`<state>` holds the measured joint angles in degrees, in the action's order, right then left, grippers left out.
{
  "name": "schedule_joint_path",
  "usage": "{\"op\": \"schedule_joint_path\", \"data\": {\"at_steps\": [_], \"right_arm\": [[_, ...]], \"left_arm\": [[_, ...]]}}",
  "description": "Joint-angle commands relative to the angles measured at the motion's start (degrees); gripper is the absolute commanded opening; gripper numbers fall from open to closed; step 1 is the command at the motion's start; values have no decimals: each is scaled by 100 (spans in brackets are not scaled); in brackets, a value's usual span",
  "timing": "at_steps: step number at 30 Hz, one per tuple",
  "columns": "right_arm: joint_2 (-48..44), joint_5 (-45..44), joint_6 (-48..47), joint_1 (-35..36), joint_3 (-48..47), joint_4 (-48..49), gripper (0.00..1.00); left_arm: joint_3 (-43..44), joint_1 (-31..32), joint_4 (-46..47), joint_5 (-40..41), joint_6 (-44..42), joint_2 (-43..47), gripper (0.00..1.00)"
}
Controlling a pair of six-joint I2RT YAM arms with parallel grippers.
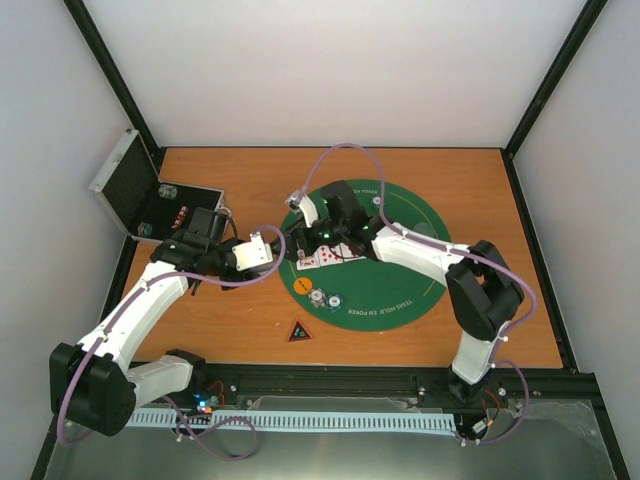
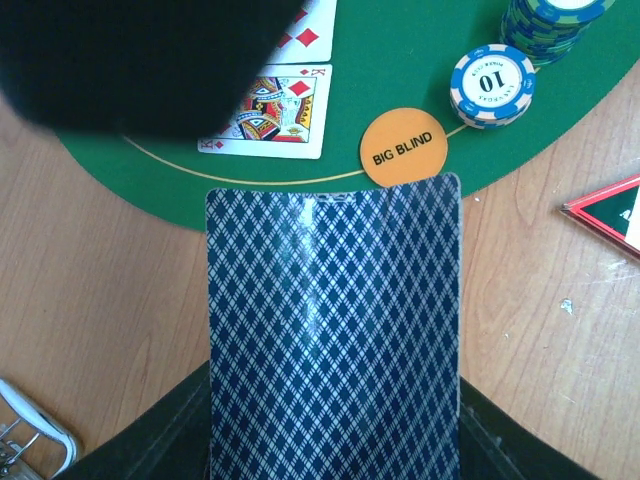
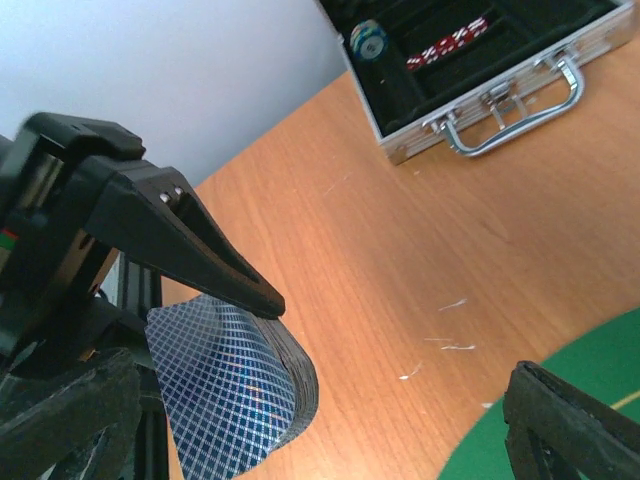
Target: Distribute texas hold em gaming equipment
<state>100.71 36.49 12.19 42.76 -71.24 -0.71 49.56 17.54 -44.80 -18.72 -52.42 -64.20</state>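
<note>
My left gripper (image 2: 335,445) is shut on a bowed deck of playing cards (image 2: 333,330) with blue checked backs, held over the wood just off the green mat (image 2: 400,60). In the top view the left gripper (image 1: 258,250) sits left of the mat. The right gripper (image 3: 395,345) is open with nothing between its fingers, its upper finger just above the deck (image 3: 235,390). It hovers over the mat's left part (image 1: 305,238). Face-up cards (image 2: 270,110) lie on the mat, beside an orange BIG BLIND disc (image 2: 402,147), a "10" chip (image 2: 492,85) and a blue chip stack (image 2: 550,20).
The silver case (image 1: 150,195) lies open at the table's far left, with chips and red dice inside (image 3: 440,45). A dark red-edged triangle (image 1: 298,331) rests on the wood in front of the mat. The case handle (image 2: 30,445) shows beside my left gripper.
</note>
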Motion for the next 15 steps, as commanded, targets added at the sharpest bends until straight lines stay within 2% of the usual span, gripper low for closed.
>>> {"op": "schedule_joint_path", "data": {"at_steps": [1, 15], "right_arm": [[331, 519, 179, 139, -308, -76, 97], [1099, 202, -298, 277, -780, -826, 94]], "left_arm": [[272, -5, -3, -189, -103, 136, 49], [278, -5, 111, -241, -109, 169, 48]]}}
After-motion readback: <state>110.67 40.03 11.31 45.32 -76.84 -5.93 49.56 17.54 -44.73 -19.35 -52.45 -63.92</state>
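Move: The card deck held by the left hand lies about 10 cm to the right hand's left, 4 cm back and 6 cm below it. From the right hand, the nearest face-up card on the felt is roughly 3 cm back, 4 cm to the right and 18 cm down; the big blind disc is some 10 cm back, 3 cm right and equally low. The deck's middle is about 2 cm right of the left hand and 1 cm ahead. Down and to its left, drawing back slightly, the right hand closes in on the held deck, sinking about 5 cm; the sideways part comes first, then the path runs almost straight down. Its wrist turns about 10 degrees and its fingers stay wide open, coming close over the deck without clear contact, while the left hand holds the deck steady. ##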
